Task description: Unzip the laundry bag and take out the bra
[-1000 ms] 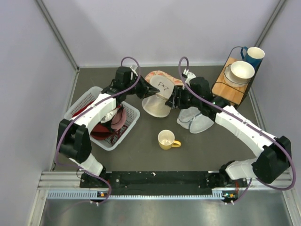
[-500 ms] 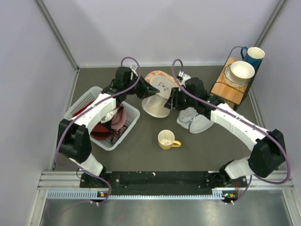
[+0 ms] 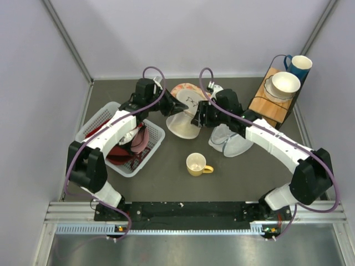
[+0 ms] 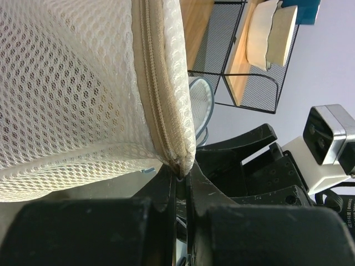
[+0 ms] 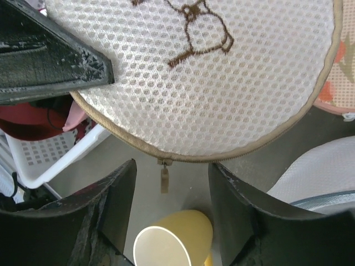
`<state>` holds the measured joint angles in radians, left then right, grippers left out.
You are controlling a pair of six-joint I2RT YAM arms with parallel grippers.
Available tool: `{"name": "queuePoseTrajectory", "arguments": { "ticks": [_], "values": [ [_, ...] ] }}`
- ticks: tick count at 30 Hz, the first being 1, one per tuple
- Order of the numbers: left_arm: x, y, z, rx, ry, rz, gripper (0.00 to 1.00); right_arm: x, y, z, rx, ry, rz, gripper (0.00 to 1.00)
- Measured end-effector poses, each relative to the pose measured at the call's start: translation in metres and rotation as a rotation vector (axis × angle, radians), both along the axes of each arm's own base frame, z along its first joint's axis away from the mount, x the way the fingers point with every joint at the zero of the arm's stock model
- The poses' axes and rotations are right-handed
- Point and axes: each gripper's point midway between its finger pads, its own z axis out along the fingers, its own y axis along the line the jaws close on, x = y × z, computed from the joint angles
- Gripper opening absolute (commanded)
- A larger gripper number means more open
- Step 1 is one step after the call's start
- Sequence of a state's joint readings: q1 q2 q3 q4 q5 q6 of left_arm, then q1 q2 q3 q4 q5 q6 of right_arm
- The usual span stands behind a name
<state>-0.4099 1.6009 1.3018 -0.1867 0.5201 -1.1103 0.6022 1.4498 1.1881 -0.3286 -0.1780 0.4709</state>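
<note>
The cream mesh laundry bag (image 3: 182,125) is held up off the table, tilted. My left gripper (image 4: 182,173) is shut on the bag's rim seam, right at the zipper (image 4: 158,100). In the right wrist view the bag (image 5: 194,72) fills the top, with a brown embroidered mark on it. Its zipper pull (image 5: 165,178) hangs free below the rim. My right gripper (image 5: 172,185) stands open around that pull, fingers (image 5: 119,199) apart from it on both sides. From above, the right gripper (image 3: 198,117) sits at the bag's right edge. The bra is hidden.
A yellow mug (image 3: 197,164) stands just below the bag. A bluish-grey mesh pouch (image 3: 230,141) lies to the right and a pink patterned pouch (image 3: 188,91) behind. A white basket (image 3: 97,119) of red garments is at left. A wooden shelf (image 3: 265,104) with a bowl (image 3: 284,83) is at back right.
My right gripper has moved left and a little back, up to the bag's rim and zipper pull. The left arm and the bag have stayed put.
</note>
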Motion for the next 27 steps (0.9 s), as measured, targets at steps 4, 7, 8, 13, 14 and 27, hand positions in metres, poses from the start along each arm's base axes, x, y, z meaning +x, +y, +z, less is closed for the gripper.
{"name": "queuePoseTrajectory", "arguments": {
  "ticks": [4,7,8,13,14,27],
  "values": [
    [-0.001,-0.001,0.0,-0.001,-0.002,-0.008,0.0,0.003,-0.001,0.003,-0.009,-0.015,-0.007,0.57],
    [-0.001,0.0,0.0,0.0,-0.003,-0.008,0.0,0.005,-0.002,0.004,-0.015,-0.025,-0.008,0.52],
    [-0.001,0.0,0.001,0.0,-0.005,-0.008,0.0,0.005,-0.002,0.003,-0.019,-0.026,-0.005,0.51],
    [0.0,0.0,0.004,-0.004,-0.011,-0.009,0.0,0.007,0.0,0.007,-0.019,-0.029,-0.001,0.38],
    [0.001,0.0,0.004,-0.005,-0.013,-0.008,0.0,0.008,0.0,0.007,-0.021,-0.031,0.0,0.37],
    [0.003,0.004,0.005,-0.003,-0.017,-0.008,0.0,0.012,-0.003,0.004,-0.036,-0.037,-0.005,0.0]
  ]
}}
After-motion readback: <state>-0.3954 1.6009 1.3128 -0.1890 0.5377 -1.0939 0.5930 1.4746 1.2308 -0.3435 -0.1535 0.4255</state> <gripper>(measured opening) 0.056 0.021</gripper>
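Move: Right between the open fingertips of the right hand hangs the laundry bag's zipper pull, about 1 cm ahead and 1 cm left of that hand, at its height. The mug stands some 14 cm back, 2 cm left and 15 cm below; the mesh bag about 4 cm back, 13 cm right and 18 cm below, the floral bag some 13 cm ahead, 3 cm left and 19 cm below. From the left hand the pull is about 4 cm back, 3 cm right and 4 cm lower. Easing the half-open right fingers roughly 1 cm forward around the zipper pull at the bag's rim, with barely any wrist tilt, then shutting them fully to pinch the pull right below the slider. The left hand keeps its shut grip on the rim near the zip's end and stays practically still, holding the bag up. ##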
